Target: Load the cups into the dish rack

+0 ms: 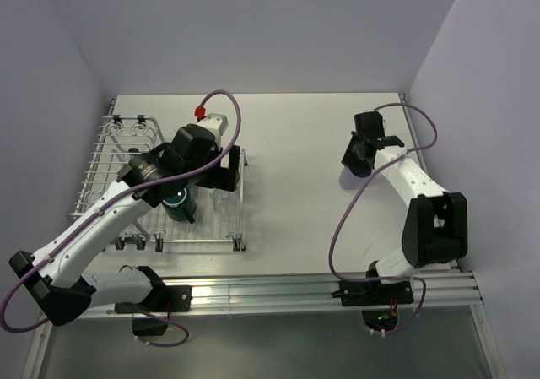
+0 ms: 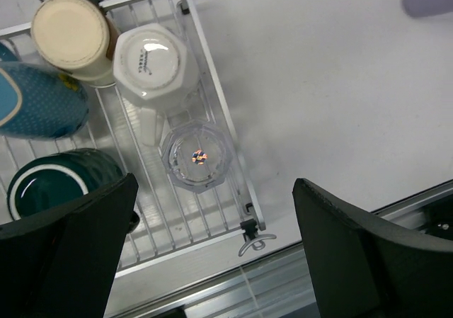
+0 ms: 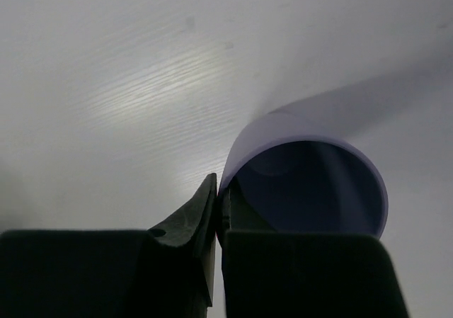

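Note:
The silver wire dish rack [image 1: 114, 155] stands at the left and also shows in the left wrist view [image 2: 226, 112]. Standing in it, mouths down, are the brown cup [image 2: 71, 35], the white mug [image 2: 152, 66] and the clear glass tumbler [image 2: 197, 155]. The light blue mug [image 2: 39, 98] and the dark teal mug [image 2: 56, 183] are in it too. My left gripper [image 2: 216, 261] is open and empty above the rack's right side. My right gripper [image 3: 221, 212] is shut on the rim of the lavender cup [image 3: 304, 183], one finger inside and one outside, at the table's far right [image 1: 361, 164].
The white table [image 1: 295, 185] lies between the rack and the right arm. A metal rail [image 1: 295, 293] runs along the near edge. Purple walls close in the back and both sides. A small wire hook [image 2: 256, 243] lies just off the rack's near right corner.

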`<state>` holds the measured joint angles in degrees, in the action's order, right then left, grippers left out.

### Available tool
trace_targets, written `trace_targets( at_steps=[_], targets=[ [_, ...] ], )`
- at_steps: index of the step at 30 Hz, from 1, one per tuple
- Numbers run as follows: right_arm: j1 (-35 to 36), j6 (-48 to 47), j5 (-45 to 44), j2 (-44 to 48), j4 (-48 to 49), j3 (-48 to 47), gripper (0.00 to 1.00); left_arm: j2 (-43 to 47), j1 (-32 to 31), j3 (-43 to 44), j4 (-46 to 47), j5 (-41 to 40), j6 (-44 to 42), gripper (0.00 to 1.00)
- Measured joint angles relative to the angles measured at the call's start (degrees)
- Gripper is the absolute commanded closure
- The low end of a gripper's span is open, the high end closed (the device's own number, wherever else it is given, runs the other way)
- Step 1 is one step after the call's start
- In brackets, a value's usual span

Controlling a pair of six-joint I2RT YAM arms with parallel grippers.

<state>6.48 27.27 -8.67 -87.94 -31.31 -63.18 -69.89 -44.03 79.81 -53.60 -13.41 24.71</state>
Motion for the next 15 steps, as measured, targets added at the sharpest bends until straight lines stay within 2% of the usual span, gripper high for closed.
trace_targets(
  at_steps=[4,7,11,15],
  targets=[
    [1.29,2.64,14.49,6.54,2.51,1.36,1.00,3.08,1.92,-2.82,3.93,4.74,0.04,0.01],
    [5.68,6.34,24.87,12.85,6.99,1.22,1.00,6.36,4.04,-4.70,8.74,10.56,0.24,0.01],
    [11.47,12.28,36.89,18.36,15.76,1.22,1.00,11.15,5.95,-6.71,16.74,19.17,1.07,0.01],
    [12.85,21.20,46.88,22.21,29.81,4.50,1.00,12.98,7.32,-6.82,22.73,25.33,1.75,0.01]
  ],
)
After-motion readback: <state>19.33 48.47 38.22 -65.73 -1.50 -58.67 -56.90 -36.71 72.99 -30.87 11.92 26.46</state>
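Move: My right hand already pinches the purple cup by its rim. From there my open left gripper is some 41 cm to the left, 11 cm nearer the base and 15 cm higher, and the rack's right rail about 36 cm left, 6 cm back, slightly lower. From my left hand the purple cup is roughly 42 cm right, 10 cm ahead, 19 cm down; the clear glass lies 7 cm ahead, the white cup 14 cm, both straight ahead and 20 cm below. I sweep the purple cup up about 23 cm and just as far left towards my left gripper, drawing back somewhat, keeping my pinch on the rim while my right fingers swing from pointing down to pointing left. Meanwhile my left hand rises some 10 cm clear of the cups in the rack, edges right and turns its wide-open fingers up and round to the right to face the cup. ##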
